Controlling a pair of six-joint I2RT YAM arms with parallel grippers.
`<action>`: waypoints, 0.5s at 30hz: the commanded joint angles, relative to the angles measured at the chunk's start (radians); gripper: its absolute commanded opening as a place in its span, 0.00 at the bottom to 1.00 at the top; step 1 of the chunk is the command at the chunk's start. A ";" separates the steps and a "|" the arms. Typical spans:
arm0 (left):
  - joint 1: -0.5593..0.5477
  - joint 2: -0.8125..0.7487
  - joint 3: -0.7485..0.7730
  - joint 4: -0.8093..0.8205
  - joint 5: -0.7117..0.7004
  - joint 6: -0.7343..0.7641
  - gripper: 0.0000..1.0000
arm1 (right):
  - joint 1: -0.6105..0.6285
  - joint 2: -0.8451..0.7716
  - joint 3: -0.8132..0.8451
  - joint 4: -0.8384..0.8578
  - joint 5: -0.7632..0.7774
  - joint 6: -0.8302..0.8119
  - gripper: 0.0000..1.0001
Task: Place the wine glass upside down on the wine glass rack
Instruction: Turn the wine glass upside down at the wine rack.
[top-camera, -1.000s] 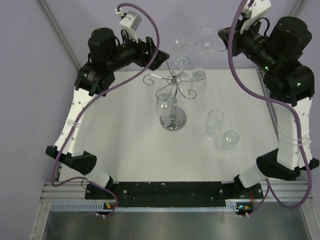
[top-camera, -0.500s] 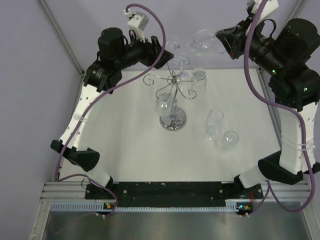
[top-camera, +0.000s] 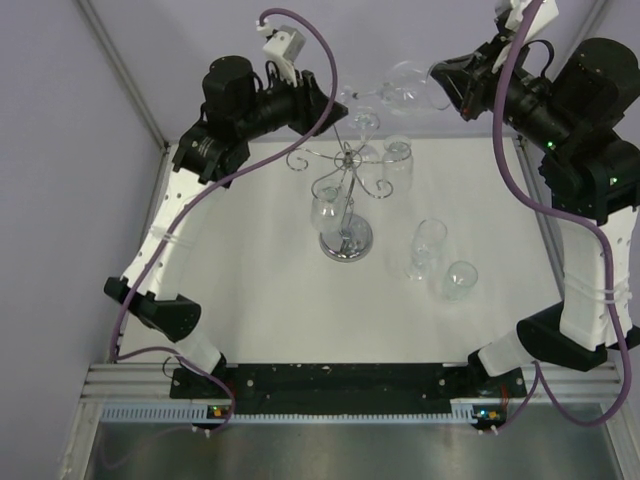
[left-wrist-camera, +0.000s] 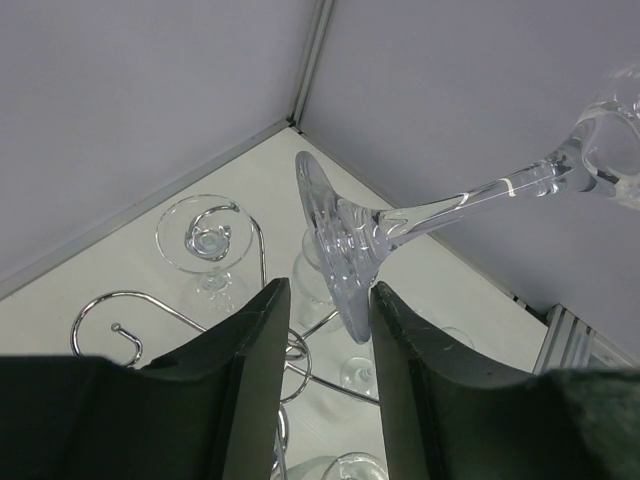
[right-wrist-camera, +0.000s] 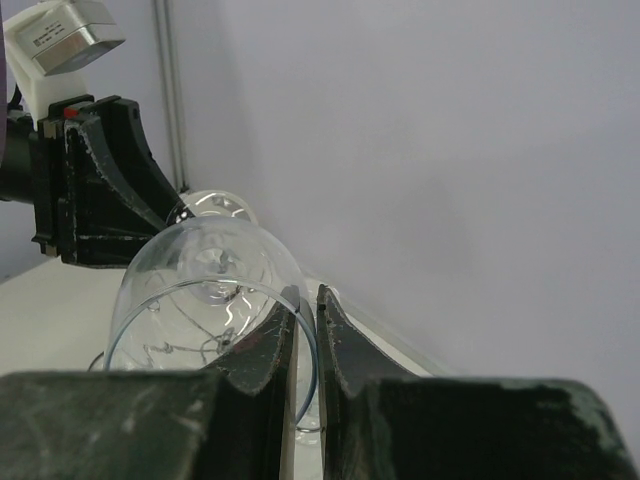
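A clear wine glass (top-camera: 405, 85) lies on its side in the air above the back of the table. My right gripper (top-camera: 437, 80) is shut on its bowl rim, one finger inside the bowl (right-wrist-camera: 205, 270) and one outside. The stem (left-wrist-camera: 450, 205) runs left to the round foot (left-wrist-camera: 335, 250). My left gripper (left-wrist-camera: 322, 292) stands open, its jaws either side of the foot's lower edge, with a gap on the left side. The chrome wine glass rack (top-camera: 347, 165) stands below on its round base (top-camera: 346, 240), scroll arms (left-wrist-camera: 100, 300) spread.
Glasses hang upside down from the rack (top-camera: 330, 210) (top-camera: 397, 152) (top-camera: 362, 122). Two more glasses (top-camera: 428, 245) (top-camera: 460, 280) rest on the white table right of the rack. The back wall and its corner post (left-wrist-camera: 310, 60) stand close behind both grippers.
My left gripper has moved right to the glass's foot and its jaws have narrowed around it. The right arm lifted the glass slightly, then held still.
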 joint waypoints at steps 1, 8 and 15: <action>-0.008 0.010 0.028 0.062 0.014 -0.003 0.38 | 0.014 -0.039 0.014 0.092 -0.035 0.021 0.00; -0.008 0.017 0.034 0.065 0.010 0.002 0.10 | 0.024 -0.056 -0.049 0.078 -0.071 0.002 0.00; -0.006 0.017 0.039 0.062 -0.007 0.023 0.00 | 0.037 -0.080 -0.121 0.062 -0.100 -0.014 0.06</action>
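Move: The held wine glass's foot stands upright at the left fingertips, its middle roughly 1 cm ahead, 1 cm right and 3 cm above the hand point. From that hand the rack's hub is about 2 cm ahead, 2 cm right and 15 cm below; the hanging rear glass about 9 cm ahead, 5 cm right and 13 cm below. From the right hand, the foot is some 19 cm left, 3 cm ahead and 6 cm below. Nearly in place, the left fingers close, pinching the foot's lower edge; the right, still gripping the rim, lowers about 2 cm. ##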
